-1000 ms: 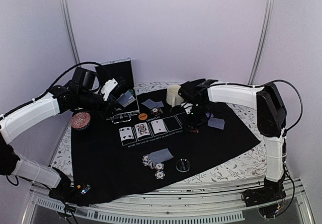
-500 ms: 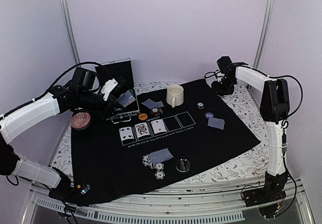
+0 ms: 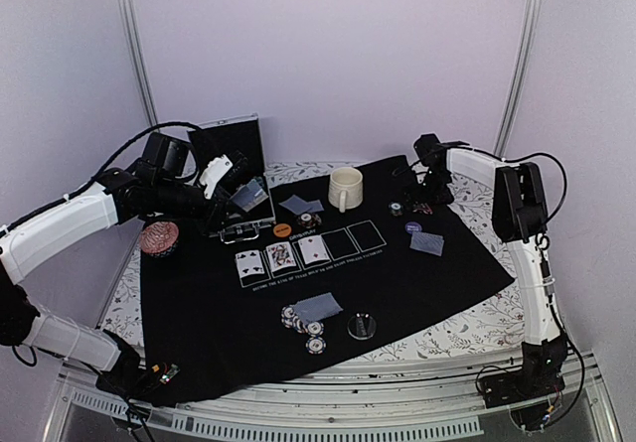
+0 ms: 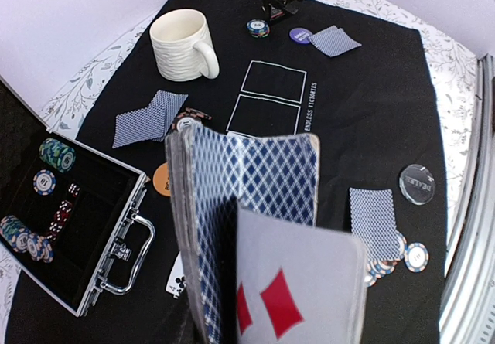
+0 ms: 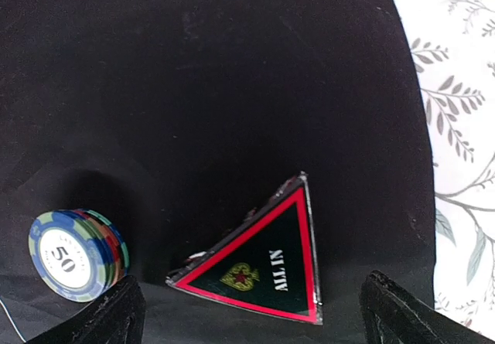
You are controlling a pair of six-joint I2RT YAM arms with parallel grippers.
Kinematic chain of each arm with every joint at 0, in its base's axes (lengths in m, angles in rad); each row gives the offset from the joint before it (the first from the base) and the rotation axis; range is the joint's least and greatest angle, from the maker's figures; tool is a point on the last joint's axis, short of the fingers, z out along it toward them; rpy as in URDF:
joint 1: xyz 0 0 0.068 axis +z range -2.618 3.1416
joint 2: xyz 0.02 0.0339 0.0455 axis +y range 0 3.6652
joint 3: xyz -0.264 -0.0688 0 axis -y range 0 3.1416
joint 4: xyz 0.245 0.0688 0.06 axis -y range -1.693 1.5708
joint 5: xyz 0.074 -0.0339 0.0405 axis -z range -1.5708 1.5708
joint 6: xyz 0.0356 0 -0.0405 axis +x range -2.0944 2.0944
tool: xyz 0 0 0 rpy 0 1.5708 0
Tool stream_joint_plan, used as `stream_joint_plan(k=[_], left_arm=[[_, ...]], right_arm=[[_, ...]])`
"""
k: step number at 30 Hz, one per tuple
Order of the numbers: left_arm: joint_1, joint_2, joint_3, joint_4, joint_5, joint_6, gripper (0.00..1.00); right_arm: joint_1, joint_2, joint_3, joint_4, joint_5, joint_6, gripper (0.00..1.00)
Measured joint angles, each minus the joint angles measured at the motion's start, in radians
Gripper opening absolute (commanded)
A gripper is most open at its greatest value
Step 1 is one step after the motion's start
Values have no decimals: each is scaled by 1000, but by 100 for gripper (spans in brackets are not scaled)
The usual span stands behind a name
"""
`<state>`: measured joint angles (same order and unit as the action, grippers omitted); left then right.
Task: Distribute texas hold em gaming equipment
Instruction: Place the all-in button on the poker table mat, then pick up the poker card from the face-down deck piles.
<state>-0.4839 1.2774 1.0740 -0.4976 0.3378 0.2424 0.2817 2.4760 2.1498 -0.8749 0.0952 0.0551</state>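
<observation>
My right gripper (image 5: 259, 325) hangs open low over the black mat at the back right, also in the top view (image 3: 427, 196). A red-edged triangle token (image 5: 263, 270) lies flat on the mat between its fingers, touching neither. A striped chip stack (image 5: 73, 255) stands just left of the left fingertip. My left gripper (image 3: 227, 196) is shut on a deck of blue-backed playing cards (image 4: 240, 205) above the open chip case (image 4: 69, 220); the deck hides its fingers. Three face-up cards (image 3: 281, 254) lie mid-mat.
A cream mug (image 3: 344, 187) stands at the back centre. A purple disc (image 3: 413, 227) and face-down cards (image 3: 427, 243) lie near the right gripper. An orange disc (image 3: 282, 230), another card pair (image 3: 299, 205), chips under a card (image 3: 316, 308) and a dark disc (image 3: 362, 325) are also on the mat.
The right arm swung from mid-mat to the back right corner, then came down beside the chip stack. Its jaws opened and the triangle token now lies on the mat. The left arm stayed still.
</observation>
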Motion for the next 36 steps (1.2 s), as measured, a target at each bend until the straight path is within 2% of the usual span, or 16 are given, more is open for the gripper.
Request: stream_joint_plan(k=[5, 10, 14, 18, 21, 25, 26, 30, 33, 36], left_arm=[[0, 0, 0, 0, 14, 0, 26], [0, 0, 0, 0, 32, 1, 26], [-4, 0, -1, 1, 55, 12, 26], [-19, 3, -4, 2, 67, 27, 26], [-46, 10, -4, -1, 71, 43, 26], [-82, 13, -7, -8, 71, 63, 26], [-93, 13, -8, -13, 71, 68, 26], [-127, 13, -9, -25, 74, 87, 26], [-139, 13, -9, -35, 77, 98, 26], [-147, 19, -9, -48, 77, 105, 26]], right_arm=[[8, -48, -1, -34, 56, -1, 99], [71, -285, -57, 14, 65, -34, 99], [277, -534, -180, 190, -105, -127, 99], [519, -603, -230, 376, -303, -182, 99], [620, -589, -257, 463, -417, -225, 87], [624, -576, -302, 533, -524, -280, 63], [618, -576, -317, 549, -550, -296, 60], [599, -582, -394, 634, -626, -333, 56], [588, -595, -484, 697, -689, -360, 47], [586, -617, -583, 773, -741, -386, 46]])
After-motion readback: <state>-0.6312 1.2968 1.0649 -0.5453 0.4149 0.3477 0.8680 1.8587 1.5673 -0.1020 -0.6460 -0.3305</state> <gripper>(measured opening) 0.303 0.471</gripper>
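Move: The right hand, wide open, sits right over the released all-in button, about 1 cm above it. The deck held by the left gripper hangs some 43 cm left, 25 cm back and 22 cm up. The mug stands roughly 21 cm left, level with the hand; the chip stack 7 cm left, level too. For the left hand, the deck is in its fingers, its middle about 2 cm ahead and 3 cm right. Right hand swings some 35 cm left, back and up towards the deck, half-closing; left shifts 7 cm back-right. ##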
